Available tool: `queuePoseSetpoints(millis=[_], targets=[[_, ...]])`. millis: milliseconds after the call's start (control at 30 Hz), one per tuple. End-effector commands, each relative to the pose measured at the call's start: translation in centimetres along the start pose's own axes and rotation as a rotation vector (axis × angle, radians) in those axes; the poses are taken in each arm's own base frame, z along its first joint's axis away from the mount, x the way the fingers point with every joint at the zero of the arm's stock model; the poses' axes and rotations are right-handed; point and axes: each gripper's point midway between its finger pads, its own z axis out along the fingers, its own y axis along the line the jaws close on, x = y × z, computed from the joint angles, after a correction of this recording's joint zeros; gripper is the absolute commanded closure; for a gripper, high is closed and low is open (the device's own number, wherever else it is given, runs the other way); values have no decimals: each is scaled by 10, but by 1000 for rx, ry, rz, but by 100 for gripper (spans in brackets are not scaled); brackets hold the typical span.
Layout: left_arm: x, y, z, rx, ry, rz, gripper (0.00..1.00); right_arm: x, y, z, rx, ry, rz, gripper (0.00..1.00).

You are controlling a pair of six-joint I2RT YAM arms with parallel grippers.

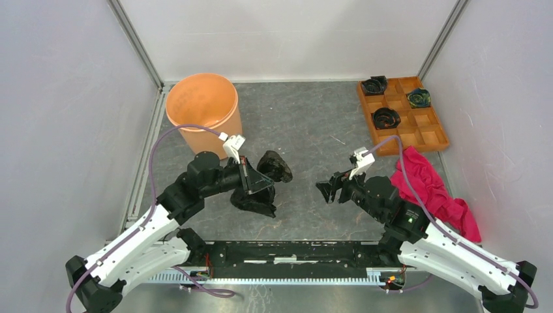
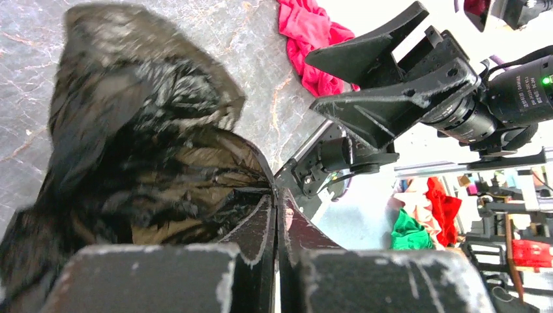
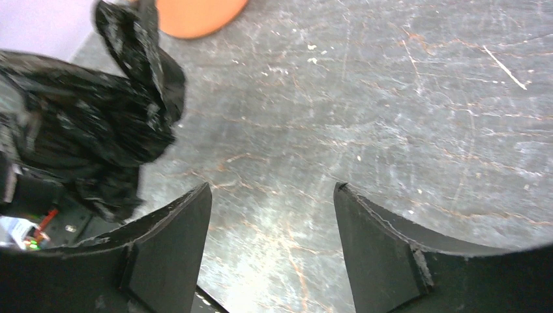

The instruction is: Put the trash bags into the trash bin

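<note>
The trash bag [image 1: 266, 171] is a crumpled heap of glossy black film held up above the grey table, just right of my left gripper [image 1: 259, 185]. In the left wrist view the bag [image 2: 143, 143] fills the left side, and my left gripper [image 2: 278, 195] is shut with the bag's edge pinched at its tips. The trash bin [image 1: 202, 109], a round orange bucket, stands upright behind the left arm. My right gripper [image 1: 325, 190] hovers to the bag's right, apart from it. Its jaws stand open in the right wrist view [image 3: 272, 195] over bare table, with the bag [image 3: 85, 130] at left and the bin [image 3: 195, 13] at the top edge.
An orange-brown compartment tray [image 1: 430, 134] with small black rolls [image 1: 386, 118] sits at the back right. A pink-red cloth [image 1: 433, 189] lies beside the right arm. White walls enclose the table on three sides.
</note>
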Motion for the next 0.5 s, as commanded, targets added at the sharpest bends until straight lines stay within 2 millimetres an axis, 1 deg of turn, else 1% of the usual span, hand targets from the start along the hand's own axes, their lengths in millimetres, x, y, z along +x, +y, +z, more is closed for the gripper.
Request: queuePoseSetpoints(millis=[0,67,100,200,233,267,333,467], targets=[[-5,0,-1,-42,57,120,98,-5,-4,-5,17,22,-90,18],[-13,-9,4,-22,65,139,98,0,10,-2,-59,48,-97,11],[-15,-13,8,-10,76,146,98,1,14,1,-80,57,-111,9],[-15,-23,19,54,107,156,98,-1,16,8,-69,84,-138,7],[-12,-24,24,74,132,164,98,-7,18,10,-61,85,-139,7],[-9,-22,28,72,157,165,98,-12,21,11,-62,76,-137,7],[5,-13,34,58,227,158,98,-18,23,14,-71,31,-116,7],[41,19,36,-10,282,120,98,-23,14,14,-33,-37,-78,7]])
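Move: My left hand already pinches the black trash bag, which bunches around and some 5 cm below its fingertips. My right gripper, empty and partly open, is about 16 cm to its right and 2 cm back. The orange trash bin stands some 21 cm ahead of my left hand and 19 cm to its left. From my right hand the bag is about 17 cm to the left and 1 cm ahead, a little lower. With my shut left fingers I keep hold of the bag and carry it slightly forward, then about 3 cm right towards my right gripper, sinking at the end as the wrist turns some 10 degrees clockwise. Meanwhile I spread my right fingers fully, dip about 2.5 cm, then come back partway up while easing a couple of centimetres left to the bag. ##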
